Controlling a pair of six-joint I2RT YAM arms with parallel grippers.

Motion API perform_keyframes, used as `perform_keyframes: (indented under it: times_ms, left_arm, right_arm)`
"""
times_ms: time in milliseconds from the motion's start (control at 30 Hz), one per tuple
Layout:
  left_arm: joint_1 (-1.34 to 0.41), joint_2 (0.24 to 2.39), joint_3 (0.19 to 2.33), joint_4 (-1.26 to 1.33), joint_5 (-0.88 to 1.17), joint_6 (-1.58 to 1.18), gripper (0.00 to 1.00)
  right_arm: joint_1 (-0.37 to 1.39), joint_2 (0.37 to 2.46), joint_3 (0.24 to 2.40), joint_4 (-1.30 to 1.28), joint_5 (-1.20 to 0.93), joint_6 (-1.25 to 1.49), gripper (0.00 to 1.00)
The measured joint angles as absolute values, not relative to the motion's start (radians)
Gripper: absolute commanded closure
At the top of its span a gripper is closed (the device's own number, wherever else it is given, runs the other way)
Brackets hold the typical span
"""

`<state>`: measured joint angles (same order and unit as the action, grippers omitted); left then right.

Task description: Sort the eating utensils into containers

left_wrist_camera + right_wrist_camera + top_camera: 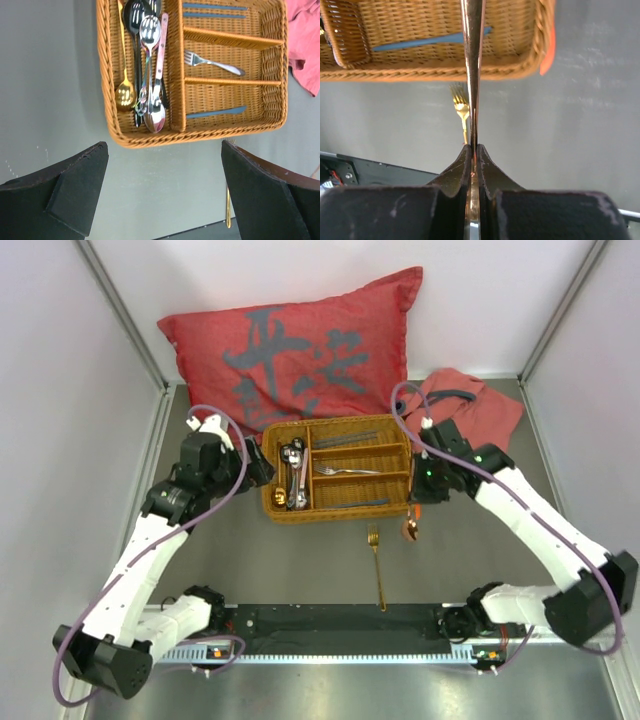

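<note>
The tan wicker tray (270, 505) lies mid-table. Its long compartment holds several spoons (150, 65) in silver, gold and black. A silver fork (212, 62) lies in the middle short compartment, and dark blue pieces (215, 111) lie in the two outer ones. My right gripper (413, 508) is shut on a copper spoon (411, 530) just off the tray's near right corner. In the right wrist view (473, 150) the spoon's handle (472, 60) runs up between the pads. A gold fork (376, 565) lies on the table in front of the tray. My left gripper (165, 175) is open and empty at the tray's left side.
A red cushion (300, 355) lies behind the tray and a red cloth (470, 405) at the back right. Grey walls close in both sides. The black base rail (330, 625) runs along the near edge.
</note>
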<state>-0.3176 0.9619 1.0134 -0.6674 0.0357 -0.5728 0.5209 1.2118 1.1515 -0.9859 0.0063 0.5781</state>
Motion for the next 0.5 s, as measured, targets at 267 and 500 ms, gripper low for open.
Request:
perform_keyframes:
  times_ms: [267, 500]
  left_arm:
    - [-0.318, 1.047, 1.127, -0.669, 0.032, -0.564, 0.02]
    - [-0.317, 1.104, 1.217, -0.672, 0.024, -0.548, 0.02]
  right_arm:
    - [0.586, 1.539, 1.478, -0.968, -0.03, 0.544, 1.0]
    - [0.671, 1.893, 1.881, -0.936, -0.097, 0.524, 1.0]
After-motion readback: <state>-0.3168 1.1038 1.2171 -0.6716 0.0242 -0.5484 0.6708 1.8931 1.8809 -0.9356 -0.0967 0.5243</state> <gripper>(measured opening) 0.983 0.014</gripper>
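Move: My right hand already holds the copper spoon by its handle, bowl hanging. The spoon compartment lies about 27 cm to its left, 13 cm ahead and 15 cm below. In the basket, the silver fork is 13 cm ahead and 14 cm left, the blue knife 5 cm ahead and 12 cm left; the gold fork is 10 cm back and 6 cm left. From my left hand the spoon compartment is 9 cm ahead, 5 cm right and 21 cm below. I swing the pinched copper spoon quickly left and forward with my right hand, about 20 cm in all and speeding up, in over the basket's right side towards the spoon compartment, rising only slightly while the wrist turns some 15 degrees counter-clockwise. Meanwhile I draw my open left hand up and forward about 5 cm, touching nothing. ##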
